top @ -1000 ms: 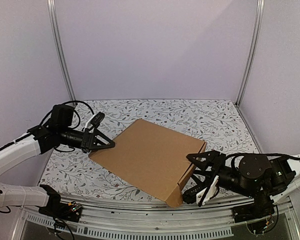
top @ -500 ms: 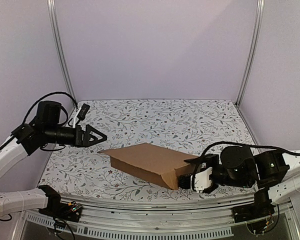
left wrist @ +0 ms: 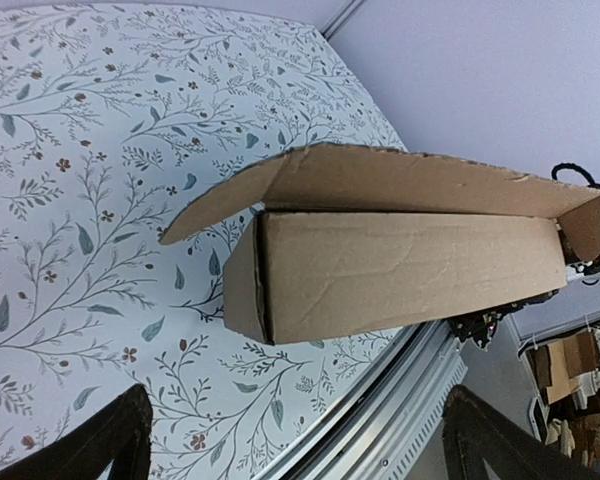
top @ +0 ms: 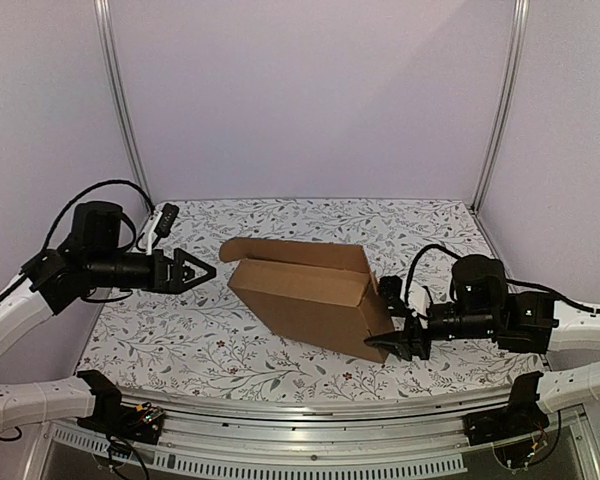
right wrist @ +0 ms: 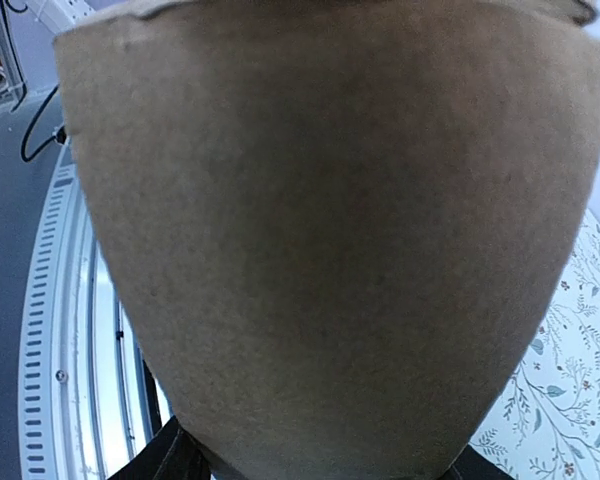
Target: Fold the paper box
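Observation:
The paper box is plain brown cardboard. It stands tipped up on a long edge in the middle of the table, and its lid flap hangs open along the top. My right gripper is clamped across the box's right end, whose face fills the right wrist view between the two fingers. My left gripper hovers wide open to the left of the box and does not touch it. The left wrist view looks along the box with nothing between the jaws.
The floral tablecloth covers the table. A metal rail runs along the near edge. Upright frame posts and purple walls close in the back and sides. Off the table lie some cardboard pieces.
The box has gone from lying flat to standing on its edge, turned up by my right gripper, and its lid has swung open. My left gripper has drawn back to the left, off the box.

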{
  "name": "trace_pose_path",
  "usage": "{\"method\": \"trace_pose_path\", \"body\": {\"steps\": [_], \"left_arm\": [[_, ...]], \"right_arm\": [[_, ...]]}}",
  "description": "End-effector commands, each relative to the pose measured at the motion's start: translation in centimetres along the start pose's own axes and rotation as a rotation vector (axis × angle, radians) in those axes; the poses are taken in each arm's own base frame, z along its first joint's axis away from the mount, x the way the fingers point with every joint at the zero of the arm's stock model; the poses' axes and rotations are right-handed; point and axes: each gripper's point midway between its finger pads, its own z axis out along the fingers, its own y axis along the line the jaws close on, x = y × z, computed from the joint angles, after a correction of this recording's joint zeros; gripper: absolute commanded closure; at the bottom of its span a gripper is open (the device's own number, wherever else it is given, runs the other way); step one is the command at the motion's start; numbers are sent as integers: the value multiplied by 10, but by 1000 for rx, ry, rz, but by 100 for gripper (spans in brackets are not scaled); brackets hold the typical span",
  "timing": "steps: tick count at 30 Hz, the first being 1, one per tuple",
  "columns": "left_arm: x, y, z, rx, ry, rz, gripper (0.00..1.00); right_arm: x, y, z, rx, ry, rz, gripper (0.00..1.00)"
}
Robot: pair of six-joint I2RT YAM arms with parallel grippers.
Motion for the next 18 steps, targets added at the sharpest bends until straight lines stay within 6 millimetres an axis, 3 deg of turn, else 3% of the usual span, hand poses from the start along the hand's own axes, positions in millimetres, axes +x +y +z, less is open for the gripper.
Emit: {"method": "trace_pose_path", "body": {"steps": [1, 7, 18], "left_arm": [[-16, 6, 5, -77, -57, 50, 1], [-33, 12, 23, -106, -62, 57, 0], [-34, 13, 46, -94, -24, 81, 5]], "right_arm": [[-33, 9, -6, -125, -210, 162, 65], [-22, 12, -2, -176, -234, 251, 65], [-4, 15, 3, -217, -235, 291, 65]]}}
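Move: Off the left hand's fingertips, the box's held-up left end lies about 9 cm to the right, level fore and aft and some 3 cm lower; the left tip of the raised lid is nearer, roughly 5 cm right and 4 cm ahead. The right hand already grips the box's right end between its fingers, and from there the box's left end is about 35 cm left, 6 cm ahead and slightly higher. Reaching with fingers wide open, the left hand goes forward about 5 cm, then eases right and down by nearly 2 cm each, closing in on the box's left end. The right hand keeps its grip almost in place, sinking and drawing back about a centimetre while it tips its fingertips up and rolls the box's forward side down, some 20 degrees altogether. ##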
